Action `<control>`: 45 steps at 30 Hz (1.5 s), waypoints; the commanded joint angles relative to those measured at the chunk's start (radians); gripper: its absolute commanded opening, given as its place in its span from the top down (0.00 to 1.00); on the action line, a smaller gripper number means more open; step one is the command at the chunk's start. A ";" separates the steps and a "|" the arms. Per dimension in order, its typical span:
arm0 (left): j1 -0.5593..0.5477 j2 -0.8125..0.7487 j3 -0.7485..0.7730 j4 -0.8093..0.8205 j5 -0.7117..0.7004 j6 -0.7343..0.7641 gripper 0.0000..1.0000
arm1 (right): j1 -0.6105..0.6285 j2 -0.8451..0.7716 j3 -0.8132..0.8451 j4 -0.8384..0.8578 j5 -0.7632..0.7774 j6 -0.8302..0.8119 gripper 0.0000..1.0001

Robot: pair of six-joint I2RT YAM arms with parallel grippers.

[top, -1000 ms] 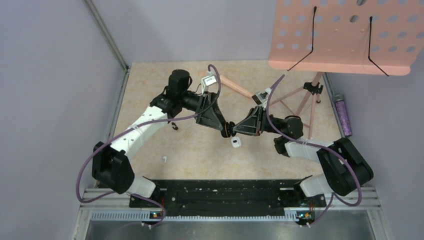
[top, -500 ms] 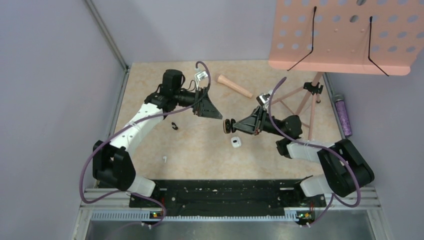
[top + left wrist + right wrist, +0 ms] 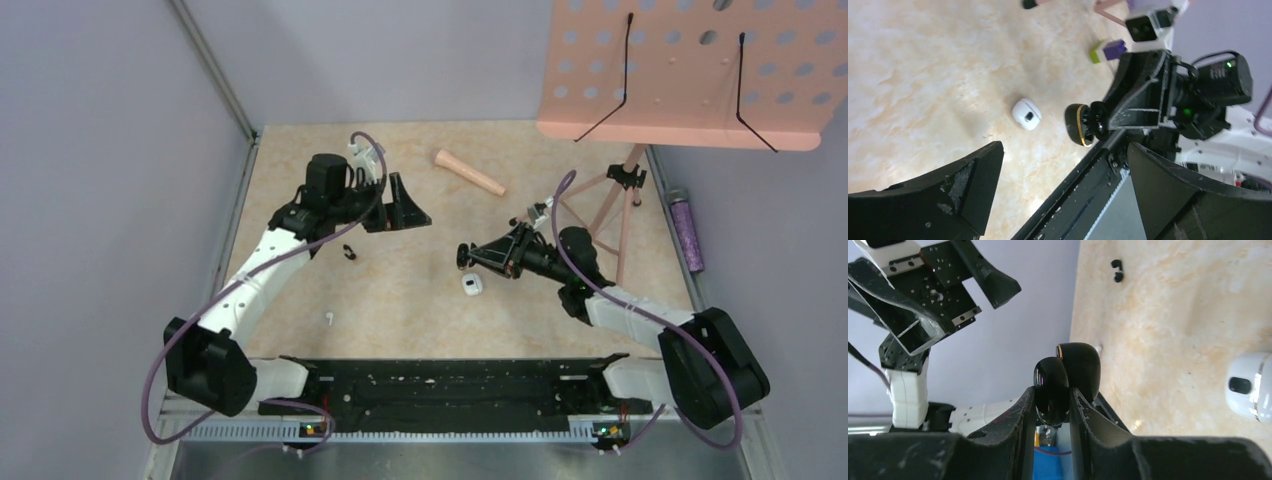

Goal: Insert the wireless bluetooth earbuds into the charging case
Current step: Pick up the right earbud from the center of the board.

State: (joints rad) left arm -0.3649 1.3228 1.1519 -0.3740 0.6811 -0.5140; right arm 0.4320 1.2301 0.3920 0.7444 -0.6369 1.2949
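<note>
My right gripper (image 3: 470, 256) is shut on a glossy black charging case (image 3: 1079, 367) with a gold rim. The case is hinged open and held well above the table. One half sits between the fingers (image 3: 1075, 410) and the other sticks out beyond them. A tiny white earbud (image 3: 328, 318) lies on the table at the near left, far from both grippers. My left gripper (image 3: 418, 215) hangs open and empty at the back left, well apart from the case (image 3: 1075, 125). A black earbud lies on the table near the left arm.
A white rounded pod (image 3: 472, 284) with a dark oval spot lies below the held case. A small black earbud lies under the left arm. A pink cone (image 3: 470, 172), a stand's legs (image 3: 600, 205) and a purple bottle (image 3: 685, 230) sit at the back and right.
The left gripper has opened wide and pulled back to the left, away from the case it was touching. The right gripper has kept its hold and sunk a little toward the table.
</note>
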 commanded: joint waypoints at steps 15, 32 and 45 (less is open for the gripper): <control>0.094 -0.149 -0.197 -0.211 -0.876 -0.275 0.30 | -0.010 -0.186 0.055 -0.424 0.108 -0.230 1.00; 0.096 0.224 -0.098 -0.219 -0.886 -0.173 0.55 | -0.009 -0.210 0.041 -0.435 0.117 -0.231 1.00; 0.098 0.350 -0.053 -0.156 -0.912 -0.126 0.56 | -0.009 -0.214 0.043 -0.436 0.115 -0.226 1.00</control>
State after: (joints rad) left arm -0.2695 1.6478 1.0542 -0.5735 -0.2047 -0.6708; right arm 0.4294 1.0409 0.3946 0.2863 -0.5240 1.0809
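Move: The black earbuds, a close pair, lie about 17 cm to the left hand's left, 7 cm ahead and some 24 cm below. The white case stands about 7 cm to that hand's right, level with it fore and aft, and a white earbud about 21 cm to its left and 6 cm back, both on the table some 24 cm down. From the right hand, the black earbuds are roughly 25 cm left, 11 cm ahead and 18 cm below. Towards the pair of black earbuds the left hand sinks about 21 cm while swinging some 16 cm left, the sideways part done first, then nearly straight down with a slight forward drift. Its wrist turns about 65 degrees from pointing right to pointing steeply down, and the empty fingers narrow from wide to under half open. The right hand, still gripping the black case, lowers about 4 cm and a little right, then holds still. ##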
